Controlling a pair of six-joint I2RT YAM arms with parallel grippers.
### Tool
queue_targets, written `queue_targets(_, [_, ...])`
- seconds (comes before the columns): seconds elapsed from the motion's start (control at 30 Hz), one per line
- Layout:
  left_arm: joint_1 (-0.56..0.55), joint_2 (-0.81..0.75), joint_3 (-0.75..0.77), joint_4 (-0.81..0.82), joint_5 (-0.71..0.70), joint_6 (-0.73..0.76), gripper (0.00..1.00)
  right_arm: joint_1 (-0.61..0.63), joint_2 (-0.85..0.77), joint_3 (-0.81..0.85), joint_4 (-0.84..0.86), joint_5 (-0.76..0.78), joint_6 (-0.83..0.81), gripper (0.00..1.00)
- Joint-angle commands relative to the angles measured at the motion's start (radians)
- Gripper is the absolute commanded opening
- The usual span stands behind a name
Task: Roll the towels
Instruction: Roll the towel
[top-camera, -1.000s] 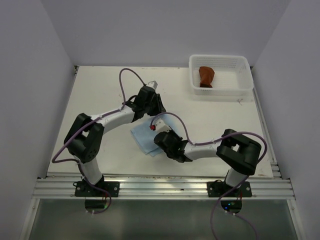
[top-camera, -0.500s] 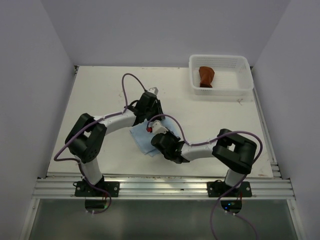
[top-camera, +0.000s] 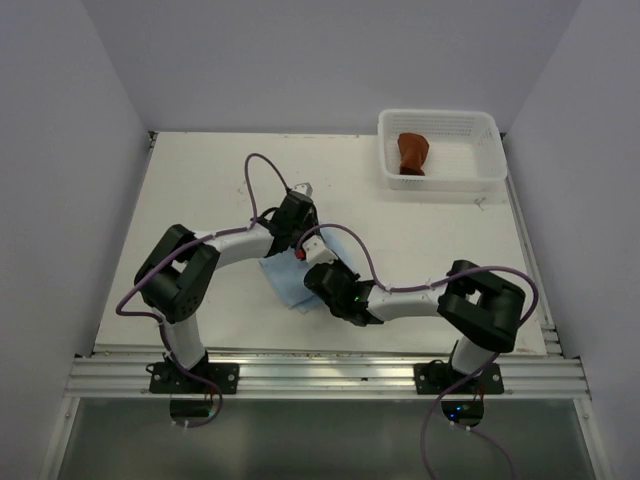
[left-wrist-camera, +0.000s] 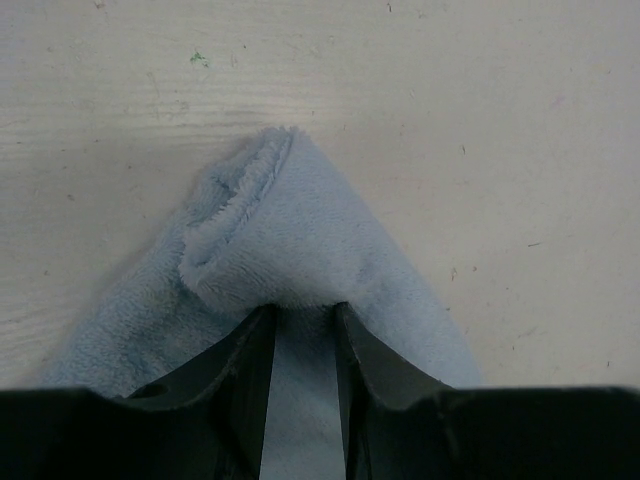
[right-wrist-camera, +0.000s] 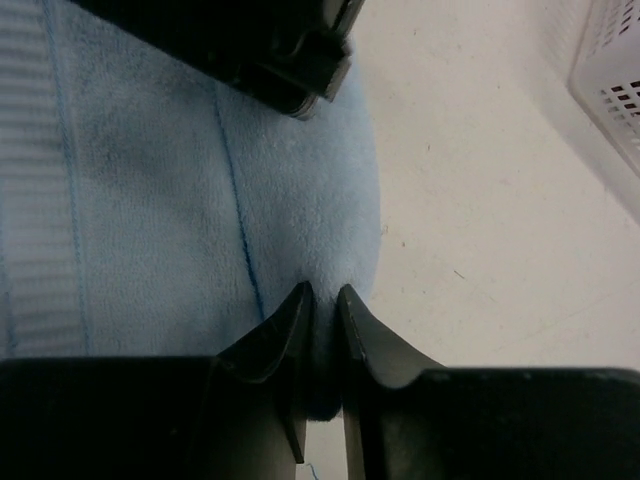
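Observation:
The light blue towel (top-camera: 283, 283) lies between both arms in the top view, partly folded over itself. My left gripper (left-wrist-camera: 305, 308) is shut on a thick rolled fold of that towel (left-wrist-camera: 290, 230), and sits at the towel's far edge (top-camera: 298, 238). My right gripper (right-wrist-camera: 322, 290) pinches the towel's right edge (right-wrist-camera: 150, 200) in a narrow gap between its fingers, and lies at the towel's near right side (top-camera: 320, 268). The rust brown-red towel (top-camera: 412, 153) lies bunched in the white basket (top-camera: 492, 152).
The white mesh basket stands at the back right corner; its wall (right-wrist-camera: 612, 80) shows in the right wrist view. The left gripper's black body (right-wrist-camera: 250, 40) hangs close above the right fingers. Purple cables (top-camera: 262, 170) loop over both arms. Walls close in the table.
The left gripper has come nearer and lower over the towel's far edge. The right gripper has barely moved, and the two grippers are closer together.

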Motion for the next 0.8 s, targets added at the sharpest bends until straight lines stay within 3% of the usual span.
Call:
queue_targets(0.0, [0.008,0.022,-0.039,0.004,-0.059,0.003,0.34,0.002,-0.113,-0.015,0.017,-0.021,0.071,0.22])
queue_targets(0.07, [0.011,0.021,-0.05,0.009,-0.059,0.0,0.34,-0.003,-0.15,-0.024,0.009,-0.033,0.094,0.29])
queue_targets(0.3, [0.012,0.018,-0.067,0.021,-0.053,-0.009,0.33,-0.067,-0.299,-0.071,-0.04,-0.183,0.243,0.37])
queue_targets(0.67, [0.012,-0.013,-0.099,0.033,-0.047,-0.023,0.33,-0.349,-0.388,-0.171,0.024,-0.686,0.521,0.45])
queue_targets(0.77, [0.014,-0.014,-0.102,0.032,-0.042,-0.024,0.33,-0.386,-0.367,-0.173,0.046,-0.757,0.562,0.52])
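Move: The towel's rolled edge passes between the right hand's fingertips, its near end about 2 cm below, 2 cm to the right and 1 cm back. The flat part of the towel spreads some 8 cm to the left and 2 cm back; the white basket is far off, roughly 30 cm ahead and 24 cm right. The left hand is on the roll's far end, centred about 2 cm ahead and 1 cm below; the near end lies some 7 cm back and 7 cm right of it. Straight up first, about 6 cm, the right hand comes free of the rolled edge with its fingers opening to around half, then it arcs rightward 4 cm and sinks back 2 to 3 cm over the roll's near end. On the way it rolls some 40 degrees, left side rising, and tips down. The left hand stays put, still resting on the far end. ##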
